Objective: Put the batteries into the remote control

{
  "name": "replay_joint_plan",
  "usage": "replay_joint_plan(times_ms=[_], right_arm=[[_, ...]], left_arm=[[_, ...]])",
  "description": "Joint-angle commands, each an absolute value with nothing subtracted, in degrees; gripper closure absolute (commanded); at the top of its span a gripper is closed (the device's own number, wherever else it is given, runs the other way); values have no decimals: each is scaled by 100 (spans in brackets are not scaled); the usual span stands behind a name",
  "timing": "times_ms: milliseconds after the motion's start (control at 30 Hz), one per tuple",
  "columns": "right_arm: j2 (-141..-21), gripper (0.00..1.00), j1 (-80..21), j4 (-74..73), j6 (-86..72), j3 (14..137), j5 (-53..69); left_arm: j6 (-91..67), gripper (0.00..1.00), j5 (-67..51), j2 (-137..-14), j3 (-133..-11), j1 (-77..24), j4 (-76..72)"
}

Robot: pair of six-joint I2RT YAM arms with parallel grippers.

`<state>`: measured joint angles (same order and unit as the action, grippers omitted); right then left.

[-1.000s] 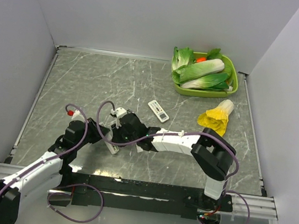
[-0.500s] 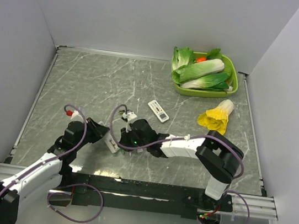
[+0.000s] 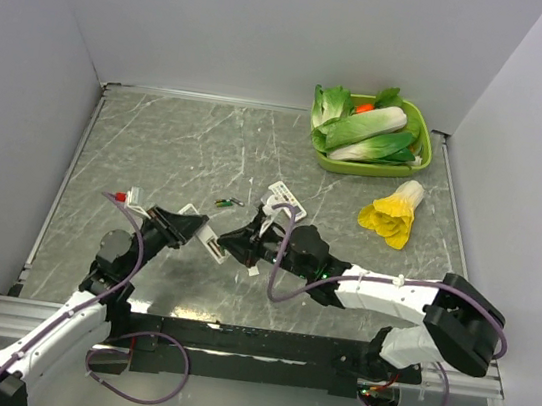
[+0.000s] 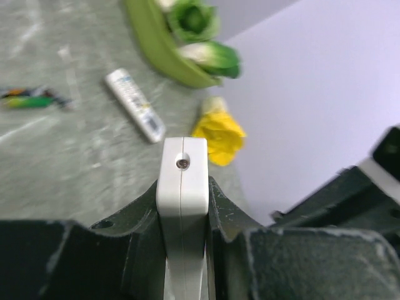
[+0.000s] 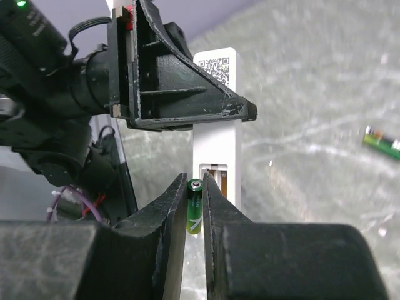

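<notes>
My left gripper (image 3: 175, 227) is shut on the slim white remote control (image 3: 210, 246), whose end sticks out between the fingers (image 4: 182, 169). In the right wrist view the remote control (image 5: 217, 131) shows a QR label and its open battery compartment (image 5: 215, 176). My right gripper (image 3: 243, 246) is shut on one green battery (image 5: 195, 209), upright between its fingers, just in front of that compartment. More batteries (image 3: 229, 202) lie on the table behind both grippers and show as batteries in the right wrist view too.
A wider white remote (image 3: 287, 199) with coloured buttons lies mid-table behind the right wrist. A yellow-leafed vegetable (image 3: 392, 214) lies to the right. At the back right stands a green basket (image 3: 357, 165) of toy vegetables. Walls close in the table on three sides.
The left gripper has raised the remote and turned it toward the right gripper. The right arm has risen too, uncovering the batteries lying on the table.
</notes>
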<state>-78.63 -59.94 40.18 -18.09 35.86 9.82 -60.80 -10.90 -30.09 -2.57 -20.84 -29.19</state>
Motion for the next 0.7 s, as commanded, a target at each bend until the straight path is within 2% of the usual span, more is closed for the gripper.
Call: replay_joint_plan(times_ms=[0, 300, 667], right_arm=[[-7568, 100, -6160, 4912, -1099, 3349, 1090], [-7163, 100, -6486, 5001, -229, 3226, 607], [-7339, 100, -6653, 5045, 95, 3410, 536]], left_arm=[[-6345, 98, -1800, -3023, 430, -2109, -4464], [-6442, 98, -2013, -2953, 483, -2109, -4772], [-6627, 98, -2039, -2927, 431, -2109, -4851]])
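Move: The right hand keeps a battery pinched; the open compartment of the held remote lies about 3 cm to its left, 1 cm ahead and 1 cm lower. Some 18 cm below, the loose batteries lie about 20 cm ahead and 1 cm left, and the cover 11 cm right and 1 cm back. From the left hand, gripping that remote, the pinched battery lies about 6 cm right, 5 cm back and 1 cm lower. Left lifts the held remote about 6 cm; right carries its battery up and back, rolling some 20 degrees. ##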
